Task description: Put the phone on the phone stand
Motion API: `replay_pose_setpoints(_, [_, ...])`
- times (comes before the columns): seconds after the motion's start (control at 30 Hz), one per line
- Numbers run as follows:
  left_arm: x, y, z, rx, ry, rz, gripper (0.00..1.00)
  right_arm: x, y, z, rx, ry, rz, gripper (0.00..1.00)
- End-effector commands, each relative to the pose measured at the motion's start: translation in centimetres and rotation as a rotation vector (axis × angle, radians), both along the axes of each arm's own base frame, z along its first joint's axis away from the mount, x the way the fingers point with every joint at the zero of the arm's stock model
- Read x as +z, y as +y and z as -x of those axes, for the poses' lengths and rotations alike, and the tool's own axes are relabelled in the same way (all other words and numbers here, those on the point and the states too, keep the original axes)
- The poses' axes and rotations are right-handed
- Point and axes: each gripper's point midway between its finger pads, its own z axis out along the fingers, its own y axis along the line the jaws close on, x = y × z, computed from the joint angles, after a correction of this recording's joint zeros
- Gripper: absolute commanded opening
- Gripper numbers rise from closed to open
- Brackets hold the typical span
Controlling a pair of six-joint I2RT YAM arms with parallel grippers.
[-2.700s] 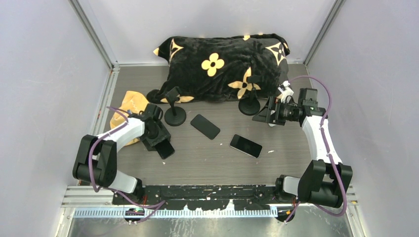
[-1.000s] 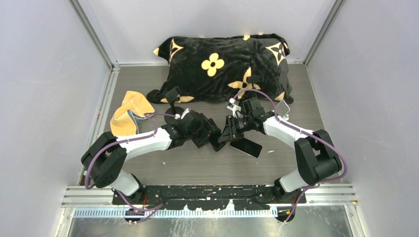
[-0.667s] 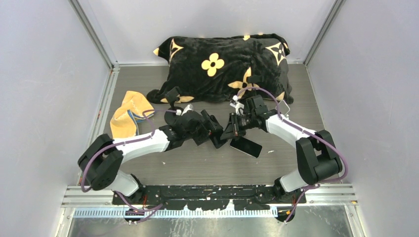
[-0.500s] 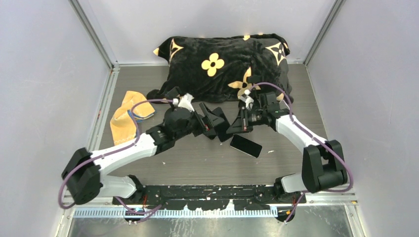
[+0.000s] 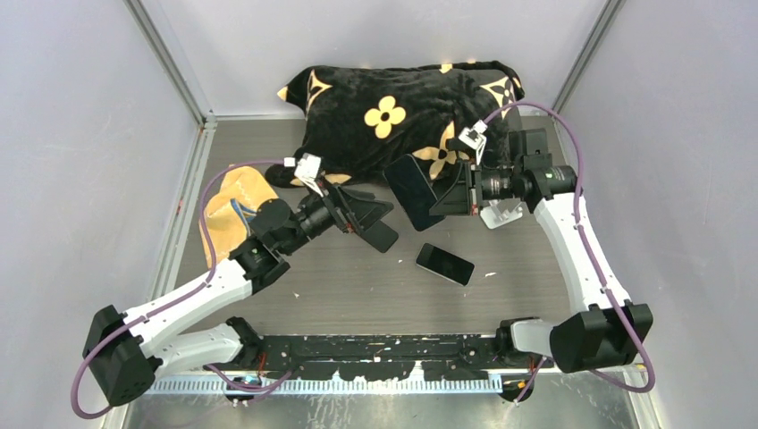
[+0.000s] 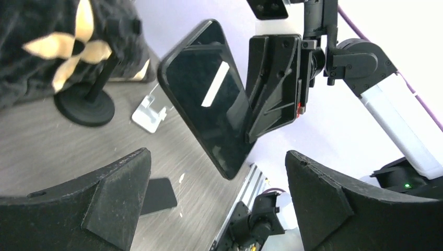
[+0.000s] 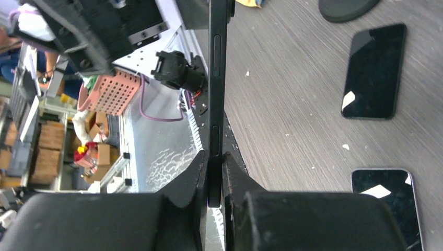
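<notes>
My right gripper (image 5: 447, 195) is shut on the lower edge of a black phone (image 5: 411, 189) and holds it tilted in the air, in front of the pillow. In the right wrist view the phone (image 7: 217, 78) shows edge-on between the shut fingers (image 7: 194, 183). My left gripper (image 5: 371, 211) is open and empty, just left of the phone; in its own view the phone (image 6: 209, 97) hangs ahead of the wide-open fingers (image 6: 94, 204). A white phone stand (image 5: 501, 214) sits under the right wrist. A black round-based stand (image 6: 86, 107) stands by the pillow.
Two more black phones lie on the table, one (image 5: 444, 264) in the middle and one (image 5: 383, 236) under the left gripper. A black pillow with yellow flowers (image 5: 402, 121) fills the back. A yellow cloth (image 5: 234, 201) lies at the left.
Both grippers met at the table's middle around a tilted phone. Now the right gripper has carried it up and to the right, and the left gripper has opened and drawn back.
</notes>
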Motion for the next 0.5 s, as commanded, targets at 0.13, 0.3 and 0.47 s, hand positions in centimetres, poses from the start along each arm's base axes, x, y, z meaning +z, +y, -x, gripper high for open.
replay_pose_setpoints(0.13, [10.6,0.0,3.7,-0.176,-0.324,0.232,0.98,9.2,0.4,3.8,0.114,-0.288,-0.145,0.01])
replay_pose_setpoints(0.3, [12.4,-0.5,4.3,-0.236,-0.318,0.323,0.83,14.1,1.0,2.8,0.041,-0.333,-0.267,0.01])
replay_pose_setpoints(0.47, [13.4,-1.7,4.6,-0.32,-0.313,0.365,0.66,18.4,1.3,3.8,0.034,-0.418,-0.409,0.01])
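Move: The right hand already pinches the phone by its edge. The white phone stand lies about 20 cm to its right, 13 cm farther out and 25 cm below. A black round-base stand is some 19 cm ahead, 6 cm right and 22 cm down; another phone lies nearly underneath, 4 cm right, 1 cm back and 28 cm down. From the empty left hand the held phone is roughly 9 cm right, 4 cm ahead and about level. Upwards, about 12 cm, the right hand carries the phone, drifting slightly back as it keeps its closed pinch; its wrist rolls some 20 degrees, lifting the fingertips towards level and the phone's far side. The left hand rises alongside by about 9 cm and draws back 3 cm, tips its fingers up and partly closes them on nothing. ##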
